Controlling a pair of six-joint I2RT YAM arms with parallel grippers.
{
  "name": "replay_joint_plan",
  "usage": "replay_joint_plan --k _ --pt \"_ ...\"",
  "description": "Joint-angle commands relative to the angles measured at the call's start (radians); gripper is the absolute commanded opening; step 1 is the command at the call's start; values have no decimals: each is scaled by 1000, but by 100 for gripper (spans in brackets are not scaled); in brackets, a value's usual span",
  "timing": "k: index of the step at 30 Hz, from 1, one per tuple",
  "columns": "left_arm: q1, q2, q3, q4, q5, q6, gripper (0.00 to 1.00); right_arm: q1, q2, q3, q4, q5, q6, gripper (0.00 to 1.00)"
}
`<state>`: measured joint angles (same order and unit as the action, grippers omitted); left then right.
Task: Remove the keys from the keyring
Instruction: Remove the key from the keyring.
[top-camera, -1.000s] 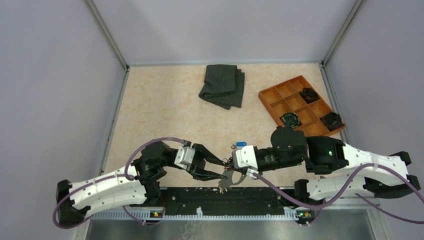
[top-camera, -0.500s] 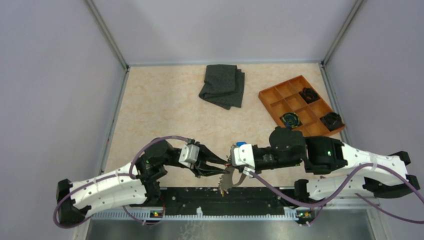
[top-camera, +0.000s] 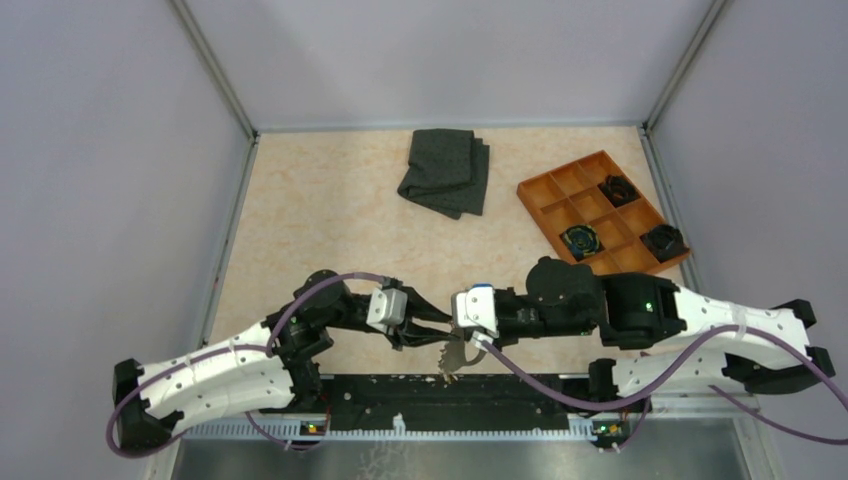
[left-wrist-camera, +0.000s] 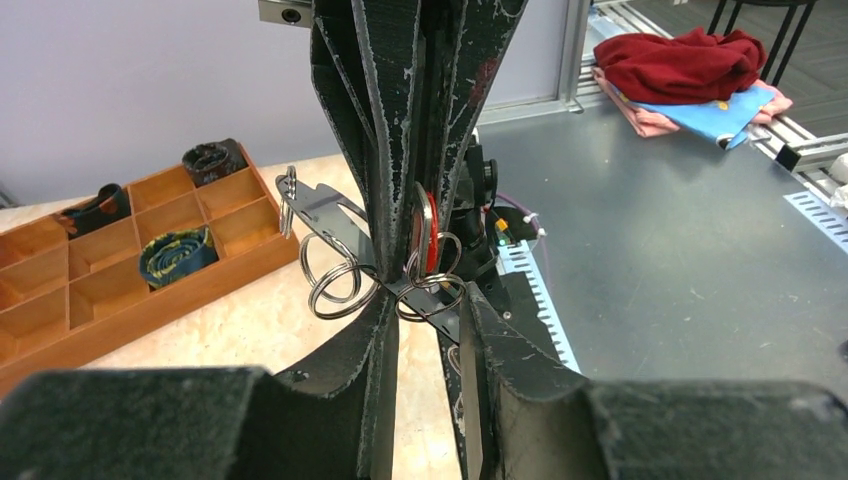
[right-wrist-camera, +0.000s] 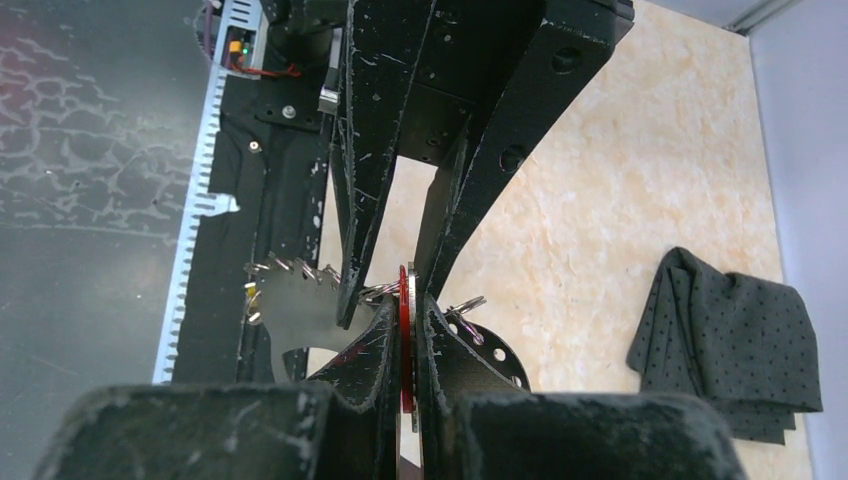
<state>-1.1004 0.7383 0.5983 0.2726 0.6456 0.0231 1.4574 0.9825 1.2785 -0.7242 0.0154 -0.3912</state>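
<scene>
My right gripper (right-wrist-camera: 408, 295) is shut on a red-headed key (right-wrist-camera: 404, 330), held edge-on between its fingers; the same key (left-wrist-camera: 431, 235) shows in the left wrist view. The keyring (left-wrist-camera: 325, 215) (top-camera: 455, 358), a flat grey metal band with holes, carries small split rings (left-wrist-camera: 335, 285) and hangs below both grippers. My left gripper (left-wrist-camera: 425, 295) faces the right one, its fingertips slightly apart at a small split ring. In the top view the left gripper (top-camera: 437, 332) and right gripper (top-camera: 450, 324) meet tip to tip. A blue-headed key (top-camera: 482, 290) lies on the table behind the right gripper.
An orange compartment tray (top-camera: 545, 205) at the back right holds black clumps (top-camera: 663, 240). A folded dark grey cloth (top-camera: 445, 170) lies at the back centre. The black base rail (top-camera: 440, 390) runs along the near edge, right under the grippers.
Both grippers have shifted slightly away from the near edge with the keyring between them. The left jaws have narrowed at a small split ring. The blue key has stayed put.
</scene>
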Motion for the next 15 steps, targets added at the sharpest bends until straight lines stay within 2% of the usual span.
replay_joint_plan --k 1,6,7,10,11,13,15 --pt "-28 10 64 -3 132 40 15 -13 25 57 73 200 -18 0" --pt "-30 12 62 -17 96 42 17 -13 56 65 63 262 -17 0" --pt "-30 10 57 -16 70 34 20 -12 56 65 65 267 -19 0" --pt "-30 -12 26 -1 -44 -12 42 -12 41 51 88 250 -22 0" --pt "-31 -20 17 1 -83 -19 46 -12 38 45 94 245 -23 0" --pt "-30 -35 -1 -2 -150 -20 53 -12 39 42 97 243 -22 0" --pt "-30 -61 -12 -12 -209 -48 55 -13 47 39 95 254 -19 0"
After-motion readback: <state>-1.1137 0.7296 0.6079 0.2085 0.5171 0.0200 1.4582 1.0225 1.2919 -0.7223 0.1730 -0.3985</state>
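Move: The red key is still pinched between the right fingertips. From the left gripper it sits about 2 cm to the right and 2 cm up. The left gripper still grips the keyring beside it. The keyring's metal plate is centred some 5 cm back, 1 cm right and 2 cm below the left hand. The yellow key at its near end hangs roughly 9 cm back of that hand, level sideways and 4 cm lower. Keep the red key pinched in the right gripper and press both hands down about 1 cm while easing them forward, the left still gripping the keyring. Then open the left fingers to let go, letting both hands rise slightly as they keep on forward, the right about 3 cm in all. Turn the left slightly counter-clockwise and the right slightly clockwise. ##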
